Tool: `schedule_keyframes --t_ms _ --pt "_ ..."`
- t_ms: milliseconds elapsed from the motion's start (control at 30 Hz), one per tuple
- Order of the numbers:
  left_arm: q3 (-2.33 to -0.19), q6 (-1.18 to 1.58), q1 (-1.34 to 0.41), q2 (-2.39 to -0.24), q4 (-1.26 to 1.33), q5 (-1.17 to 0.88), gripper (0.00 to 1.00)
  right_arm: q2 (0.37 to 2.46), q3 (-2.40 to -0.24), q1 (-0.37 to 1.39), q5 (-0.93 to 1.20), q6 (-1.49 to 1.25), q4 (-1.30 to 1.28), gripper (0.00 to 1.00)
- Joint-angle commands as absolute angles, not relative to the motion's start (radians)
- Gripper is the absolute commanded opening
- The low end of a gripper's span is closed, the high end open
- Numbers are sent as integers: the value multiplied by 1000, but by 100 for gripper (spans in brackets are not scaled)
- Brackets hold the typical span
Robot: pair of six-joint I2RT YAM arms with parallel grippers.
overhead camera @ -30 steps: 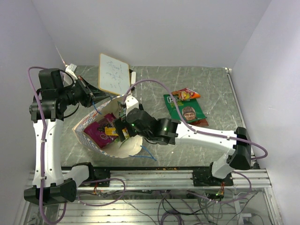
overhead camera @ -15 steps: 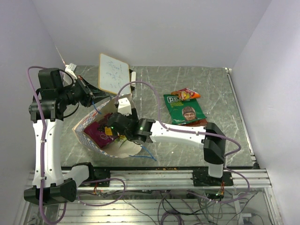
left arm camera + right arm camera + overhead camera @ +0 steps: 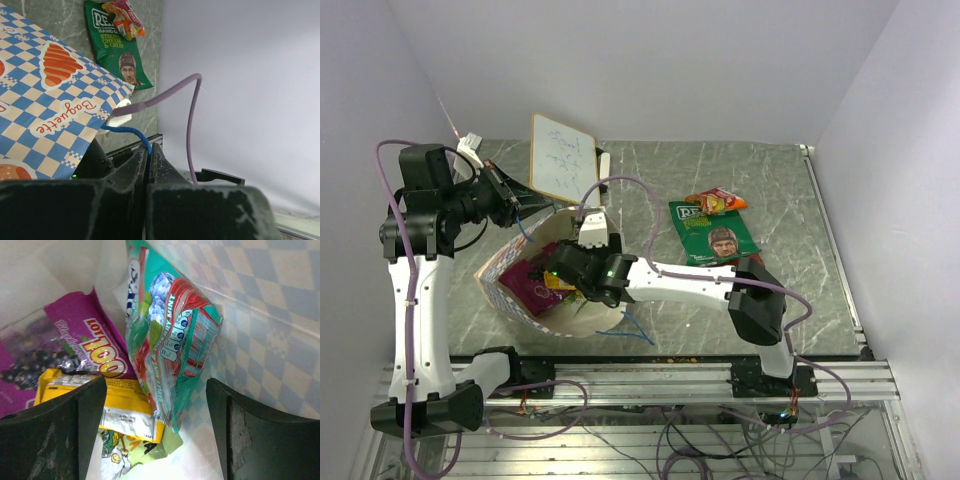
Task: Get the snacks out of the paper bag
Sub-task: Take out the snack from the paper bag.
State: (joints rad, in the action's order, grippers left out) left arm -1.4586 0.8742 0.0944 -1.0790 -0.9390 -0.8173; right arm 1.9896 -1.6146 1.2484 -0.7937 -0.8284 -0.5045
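The paper bag [image 3: 495, 270] lies on its side with its mouth held up, its checkered outside [image 3: 50, 100] filling the left part of the left wrist view. My left gripper [image 3: 149, 150] is shut on the bag's blue cord handle [image 3: 132, 132], up at the bag's far rim. My right gripper [image 3: 157, 425] is open inside the bag [image 3: 270, 300], its fingers on either side of the lower end of a teal-orange packet [image 3: 170, 340]. A magenta packet [image 3: 75, 340], a yellow one [image 3: 100, 400] and a pale green one [image 3: 130, 450] lie beside and under it. Nothing is held there.
A green packet [image 3: 712, 232], an orange-red one [image 3: 717, 200] and the corner of a brown one [image 3: 750, 262] lie on the table to the right. The white board [image 3: 563, 158] leans behind the bag. The bag's other blue cord [image 3: 632, 328] trails toward the front edge.
My right arm has pushed leftward and deeper into the bag, and its jaws have narrowed a little from their widest. The left arm has kept its hold on the handle.
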Motion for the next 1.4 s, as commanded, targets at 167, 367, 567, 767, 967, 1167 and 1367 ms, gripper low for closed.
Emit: schedule_keyframes --t_ms 167,367,567,767,967,1167,1367 --pt "-1515 846 92 -1088 -964 -846 7 2054 -1609 1180 -804 -931 -467 82" --pt "-1504 842 93 -1083 -977 -835 7 2109 -1641 1158 -746 -878 -401 66" --pt "-1513 835 94 -1097 -989 -821 7 2102 -1605 1159 -724 -822 -340 40" --pt "-1500 839 92 -1100 -974 -800 7 2054 -1592 1178 -749 -722 -326 22" --pt "-1478 862 93 -1090 -939 -814 7 1972 -1566 1192 -761 -684 -333 1" --pt "-1490 844 93 -1087 -944 -814 7 1855 -1535 1209 -730 -634 -343 0" --pt "-1440 853 93 -1069 -910 -828 7 1705 -1440 1223 -623 -598 -293 0"
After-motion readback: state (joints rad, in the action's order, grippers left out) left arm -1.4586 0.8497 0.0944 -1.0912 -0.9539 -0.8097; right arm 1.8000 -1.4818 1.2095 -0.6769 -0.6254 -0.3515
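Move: The teal packet lies inside the paper bag, its middle about 5 cm ahead of the open right hand, 1 cm to its left and 5 cm below. The yellow packet sits roughly 4 cm back, 7 cm left and 8 cm down from that hand; the purple packet is about 3 cm back, 12 cm left and equally low. From the left hand, holding the blue handle, the teal packet is some 5 cm ahead, 2 cm right and 30 cm below. Forward and down together, about 4 cm each way, the right hand dips deeper into the bag with its fingers wide, then closes them and pinches the near end of the teal packet. It draws back about 4 cm while rising some 9 cm, faster towards the end and drifting slightly right. The left hand stays put, still gripping the blue handle. ##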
